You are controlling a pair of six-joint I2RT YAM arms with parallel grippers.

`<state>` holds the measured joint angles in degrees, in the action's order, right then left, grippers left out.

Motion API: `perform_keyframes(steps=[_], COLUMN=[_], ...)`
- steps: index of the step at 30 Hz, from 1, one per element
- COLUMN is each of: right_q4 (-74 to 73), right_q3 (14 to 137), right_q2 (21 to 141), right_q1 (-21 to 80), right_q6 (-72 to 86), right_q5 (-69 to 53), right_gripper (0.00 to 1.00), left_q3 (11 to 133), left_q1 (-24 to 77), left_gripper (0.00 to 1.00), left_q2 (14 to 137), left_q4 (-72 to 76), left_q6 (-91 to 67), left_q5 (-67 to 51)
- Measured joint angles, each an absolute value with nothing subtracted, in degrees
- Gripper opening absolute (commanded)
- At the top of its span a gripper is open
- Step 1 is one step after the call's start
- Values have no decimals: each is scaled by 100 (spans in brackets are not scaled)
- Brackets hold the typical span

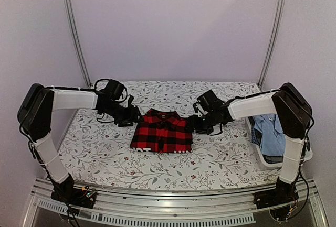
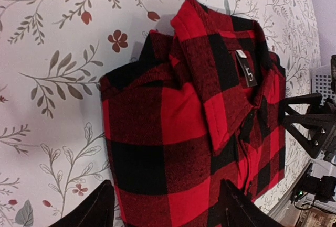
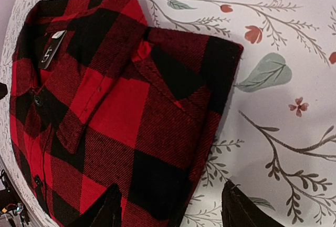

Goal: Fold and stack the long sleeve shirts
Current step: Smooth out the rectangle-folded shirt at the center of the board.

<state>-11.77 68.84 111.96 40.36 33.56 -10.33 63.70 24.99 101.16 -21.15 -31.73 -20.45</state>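
A red-and-black checked long sleeve shirt (image 1: 161,131) lies folded into a compact rectangle at the middle of the table, collar toward the back, a strip of white lettering showing at its front edge. My left gripper (image 1: 132,118) hovers at the shirt's left edge, jaws open and empty; in the left wrist view the shirt (image 2: 199,117) fills the frame between the spread fingertips (image 2: 100,208). My right gripper (image 1: 196,122) sits at the shirt's right edge, also open with nothing held; the shirt's folded edge (image 3: 121,106) lies between its fingertips (image 3: 239,208).
A white basket (image 1: 259,153) at the table's right edge holds a light blue garment (image 1: 272,132). The floral tablecloth (image 1: 105,153) covers the table. Metal frame posts stand at the back corners.
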Motion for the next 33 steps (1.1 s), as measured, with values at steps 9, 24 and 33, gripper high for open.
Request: perform_keyframes(steps=[9,24,33], right_q4=[-1365,-2110,-2569], right_q3=[7284,8103,8300], right_q2=[11548,11791,11225], right_q1=[4270,4508,4711], right_q6=[3343,3218,3144], right_q5=[-617,-401,-517], right_gripper=[54,0,0], left_q3=[6364,6375,6239], left_q1=[2578,3089,3503], left_gripper=[59,0,38], left_q2=[10656,10582,9120], left_q4=[-1885,-1957,-2438], left_q6=[-3109,-3522,-3817], left_q5=[-2152,-2018,-1680])
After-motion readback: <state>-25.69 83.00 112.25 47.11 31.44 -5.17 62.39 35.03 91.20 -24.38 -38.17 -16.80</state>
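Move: Beside the folded shirt, the left hand stands open with the shirt's left edge about 4 cm to its right, 2 cm back and 5 cm below; the collar is some 10 cm right, 4 cm ahead and 5 cm below. The right hand hovers roughly 1 cm above the shirt's right edge, which lies about 3 cm to its left and level with it; the collar is some 11 cm left, 6 cm ahead and barely below. Sinking about 5 cm and easing inward and back, the left hand shuts its fingers on the shirt's left edge, while the right dips slightly, slides left and pinches the right edge. Both then lift their edges, the left some 10 cm and drawing back a little, the right about 7 cm and still easing left. ##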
